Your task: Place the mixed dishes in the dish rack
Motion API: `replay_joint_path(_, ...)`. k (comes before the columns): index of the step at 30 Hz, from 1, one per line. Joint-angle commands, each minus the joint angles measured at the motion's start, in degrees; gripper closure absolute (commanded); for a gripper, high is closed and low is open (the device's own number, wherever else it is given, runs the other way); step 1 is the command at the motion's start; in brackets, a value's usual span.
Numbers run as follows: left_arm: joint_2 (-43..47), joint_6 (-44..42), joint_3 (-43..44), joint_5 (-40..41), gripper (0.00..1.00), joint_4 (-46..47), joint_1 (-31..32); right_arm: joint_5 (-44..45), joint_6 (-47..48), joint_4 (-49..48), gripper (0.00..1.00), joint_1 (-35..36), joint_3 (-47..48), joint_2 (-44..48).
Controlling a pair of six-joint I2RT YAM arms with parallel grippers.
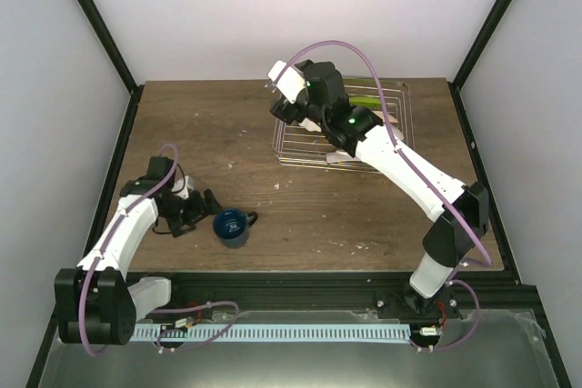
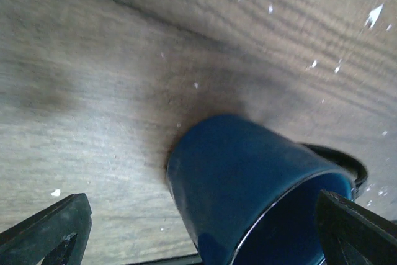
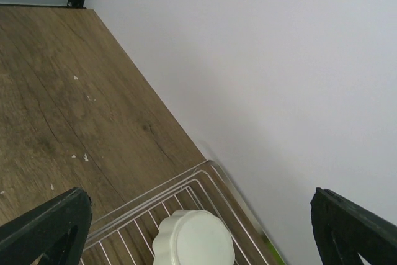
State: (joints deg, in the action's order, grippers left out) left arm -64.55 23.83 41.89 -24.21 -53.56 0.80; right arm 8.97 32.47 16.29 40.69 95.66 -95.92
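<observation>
The dark blue mug [image 1: 232,227] stands on the wooden table at the front left, handle to the right. My left gripper [image 1: 202,213] is open right beside it. In the left wrist view the mug [image 2: 248,178] fills the space ahead, between the spread fingertips [image 2: 46,228], untouched. The wire dish rack [image 1: 396,134] is at the back right. My right gripper [image 1: 289,115] hangs open above its left end, holding nothing. Below it a small white scalloped bowl [image 3: 193,239] lies upside down in the rack [image 3: 155,190]. A lime-green plate [image 1: 366,100] shows at the rack's far side.
A white dish edge [image 1: 341,163] shows at the rack's near side under the right arm. The white back wall [image 3: 279,60] rises just behind the rack. Black frame posts [image 1: 95,20] stand at the table's corners.
</observation>
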Motion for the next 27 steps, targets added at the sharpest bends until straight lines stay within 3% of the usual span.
replay_joint_path(1,-0.9,0.8,-0.4,2.4,0.0,-3.8,4.3,2.9,-1.5,0.6,0.02,0.2,2.4,-0.5)
replay_joint_path(15,-1.9,3.1,-1.6,3.3,0.02,-3.5,8.3,4.5,-1.2,1.2,0.03,0.0,0.6,0.0)
replay_joint_path(21,-5.1,3.1,-2.4,3.7,0.21,-1.6,9.2,4.7,-0.6,1.2,0.03,0.0,0.0,0.1)
replay_joint_path(27,-8.8,4.9,-1.6,4.6,0.32,-0.2,12.0,2.9,-3.5,4.0,0.04,-0.5,2.6,-0.7)
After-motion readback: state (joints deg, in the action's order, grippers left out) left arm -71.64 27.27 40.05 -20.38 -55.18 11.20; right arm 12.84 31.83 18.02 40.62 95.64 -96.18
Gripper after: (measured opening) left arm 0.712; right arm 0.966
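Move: The mug stands about 6 cm to the left hand's right, 3 cm nearer the base and 5 cm below. The dish rack's middle is far off, some 23 cm ahead and 31 cm to the right of this hand. From the right hand, waiting high over the rack, the mug lies roughly 24 cm back, 12 cm left and 32 cm down. Left hand sinks about 4 cm while moving back and right onto the mug's left wall, fingers closing partway. ##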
